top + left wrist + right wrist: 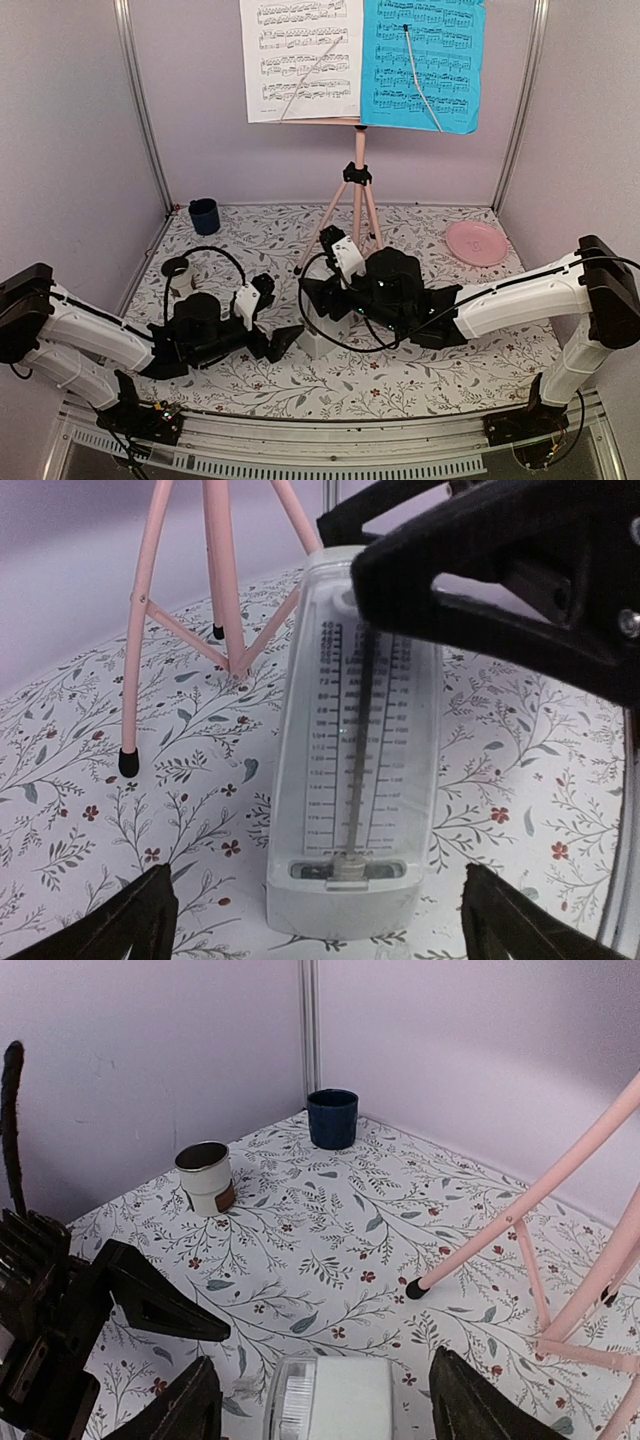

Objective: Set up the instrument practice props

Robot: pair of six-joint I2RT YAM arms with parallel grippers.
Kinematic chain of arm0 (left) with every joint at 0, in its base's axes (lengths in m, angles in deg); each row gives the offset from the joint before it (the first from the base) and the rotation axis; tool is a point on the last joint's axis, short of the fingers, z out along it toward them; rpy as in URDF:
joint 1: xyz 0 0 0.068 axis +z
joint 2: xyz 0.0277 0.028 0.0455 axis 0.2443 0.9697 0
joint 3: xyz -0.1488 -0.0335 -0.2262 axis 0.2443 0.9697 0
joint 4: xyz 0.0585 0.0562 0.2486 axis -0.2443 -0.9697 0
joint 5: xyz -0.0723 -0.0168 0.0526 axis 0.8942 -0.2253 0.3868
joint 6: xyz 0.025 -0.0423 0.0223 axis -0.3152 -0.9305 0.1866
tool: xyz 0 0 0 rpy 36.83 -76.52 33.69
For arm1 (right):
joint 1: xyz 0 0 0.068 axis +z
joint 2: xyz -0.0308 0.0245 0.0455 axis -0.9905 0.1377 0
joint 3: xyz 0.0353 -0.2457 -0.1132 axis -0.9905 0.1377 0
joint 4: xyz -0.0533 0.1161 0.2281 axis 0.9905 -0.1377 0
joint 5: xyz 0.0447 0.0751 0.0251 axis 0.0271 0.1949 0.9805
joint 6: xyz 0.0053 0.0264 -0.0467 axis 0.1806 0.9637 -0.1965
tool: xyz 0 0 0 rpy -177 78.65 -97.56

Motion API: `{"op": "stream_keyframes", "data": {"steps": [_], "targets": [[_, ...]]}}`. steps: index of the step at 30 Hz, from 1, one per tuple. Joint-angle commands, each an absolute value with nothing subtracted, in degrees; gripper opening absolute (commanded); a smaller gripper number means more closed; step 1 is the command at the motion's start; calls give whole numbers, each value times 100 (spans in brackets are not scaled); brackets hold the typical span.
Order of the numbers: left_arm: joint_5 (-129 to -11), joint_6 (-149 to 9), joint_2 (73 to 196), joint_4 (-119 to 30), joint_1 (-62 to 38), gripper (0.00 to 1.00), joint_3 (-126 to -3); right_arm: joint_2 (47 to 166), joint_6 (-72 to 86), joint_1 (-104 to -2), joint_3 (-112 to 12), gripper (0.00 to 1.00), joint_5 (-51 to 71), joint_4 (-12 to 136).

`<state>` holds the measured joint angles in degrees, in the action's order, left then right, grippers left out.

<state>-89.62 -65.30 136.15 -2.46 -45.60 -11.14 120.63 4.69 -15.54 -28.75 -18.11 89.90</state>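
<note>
The white pyramid-shaped metronome point(322, 343) stands upright on the flowered cloth between my two arms. In the left wrist view the metronome point(350, 780) faces me, scale and pendulum showing. My left gripper point(320, 910) is open, its fingers wide of the base on both sides, not touching it. My right gripper point(325, 1380) hangs over the metronome's top point(335, 1400), open, with a gap on each side. Behind stands the pink tripod music stand point(357, 190), carrying a white sheet point(300, 60) and a bright blue sheet point(422, 62) of music.
A dark blue cup point(204, 215) sits in the back left corner, with a small white can point(180, 275) nearer. A round pink plate point(476, 242) lies at the back right. The tripod's legs point(520, 1215) spread just behind the metronome. Walls close three sides.
</note>
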Motion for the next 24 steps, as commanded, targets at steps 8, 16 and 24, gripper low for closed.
{"op": "stream_keyframes", "data": {"steps": [8, 16, 24], "targets": [[-8823, -6633, 14336, 432, -4685, 99, -1624, 11130, 195, -1500, -2370, 93, -1823, 9912], [-8596, -6754, 14945, 420, -4693, 99, -2235, 9930, 734, -2304, -1289, 99, -532, 9942], [-9117, -6756, 15432, -11, -4692, 97, -2822, 9061, 1652, -3122, -271, 99, -254, 9915]]}}
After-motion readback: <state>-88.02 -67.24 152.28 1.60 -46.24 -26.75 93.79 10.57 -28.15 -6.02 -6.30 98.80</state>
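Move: The metronome stands upright off the left hand's open fingers, about 6 cm ahead and 9 cm to the right, its middle some 3 cm below that hand. The right hand is around its top, with the middle roughly straight below by 10 cm. From the metronome, the stand's near left foot lies about 17 cm farther out and 5 cm left; the small white cup lies 30 cm left and 13 cm farther out. The right hand spreads its already parting fingers fully and lifts off the metronome's top, rising about 7 cm while easing back slightly, then sweeping some 12 cm to the right and sinking a little at the end, rolling about 15 degrees with its left side up. As it clears, the left hand slides in to the right by about 7 cm, with some 3 cm forward and a slight rise, fingers kept wide open and its aim almost unchanged, until they come around the upper part of the metronome without closing. ##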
